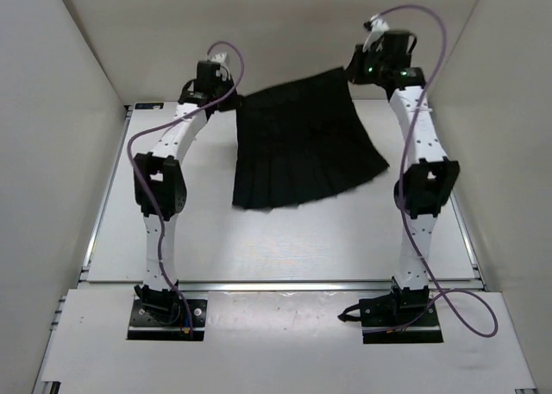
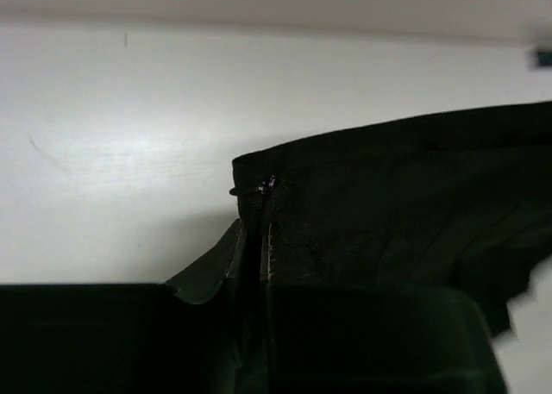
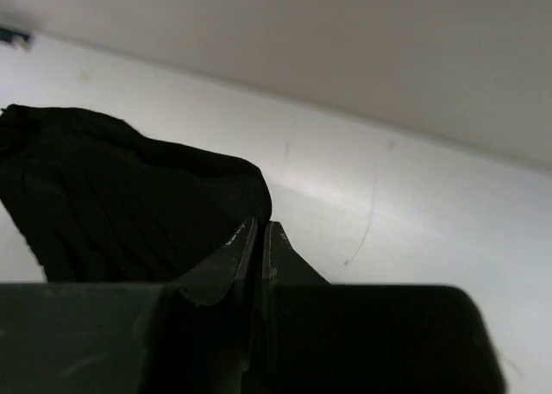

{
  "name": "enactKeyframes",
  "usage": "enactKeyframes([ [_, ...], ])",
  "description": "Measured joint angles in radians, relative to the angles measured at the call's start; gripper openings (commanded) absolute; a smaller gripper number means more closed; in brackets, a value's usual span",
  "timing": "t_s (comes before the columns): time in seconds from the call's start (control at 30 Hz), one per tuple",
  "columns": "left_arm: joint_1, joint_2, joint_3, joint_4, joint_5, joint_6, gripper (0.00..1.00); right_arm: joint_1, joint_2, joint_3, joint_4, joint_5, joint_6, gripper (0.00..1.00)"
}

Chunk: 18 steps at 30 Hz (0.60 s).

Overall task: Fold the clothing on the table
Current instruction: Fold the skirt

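The clothing, a black pleated skirt, hangs spread between both arms at the far side of the white table. Its flared hem trails toward me on the tabletop. My left gripper is shut on the skirt's left waistband corner. In the left wrist view the fabric runs right from the pinched jaws. My right gripper is shut on the right waistband corner, held higher than the left one. In the right wrist view the cloth bunches to the left of the closed fingertips.
White walls enclose the table on the left, right and far sides, close behind both grippers. Purple cables loop off each arm. Metal edge rails run along the near edge, with the arm bases just in front of them.
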Motion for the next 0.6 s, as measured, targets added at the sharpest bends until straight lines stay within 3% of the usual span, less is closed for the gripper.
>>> enactKeyframes([
  [0.13, -0.01, -0.181, 0.024, 0.033, 0.006, 0.028, 0.0, 0.031, -0.251, -0.026, 0.012, 0.058, -0.044, 0.0],
  [0.23, -0.029, -0.403, -0.088, 0.104, 0.005, 0.059, 0.0, 0.093, -0.478, -0.183, 0.069, 0.117, -0.079, 0.0],
  [0.33, -0.066, -0.689, -0.362, 0.183, -0.005, 0.083, 0.0, 0.158, -0.749, -0.574, 0.187, 0.152, -0.085, 0.0],
  [0.47, -0.151, -1.056, -0.869, 0.296, -0.041, 0.1, 0.0, 0.172, -1.035, -1.147, 0.298, 0.166, -0.028, 0.0],
  [0.6, -0.229, -1.21, -1.196, 0.257, -0.091, 0.102, 0.0, 0.196, -1.118, -1.501, 0.266, 0.188, 0.045, 0.0],
])
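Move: I already hold the two ends of the skirt's waistband, raised off the table, with the pleats trailing back towards me. The middle of the hem lies about 28 cm back, 15 cm right and 11 cm below my left hand; from my right hand it is some 29 cm back, 10 cm left and 23 cm lower. The table's far edge is roughly 15 cm ahead of both hands, 14 cm below the left and 26 cm below the right. I fling the waistband up and back over the trailing skirt in one fast arc. Both hands climb first, the left about 24 cm and the right about 19 cm, with the fingers tipping up some 25 to 30 degrees, then sweep back and drop, ending about 28 cm nearer my base with the fingers tipping down again. Both grippers keep their pinch. ##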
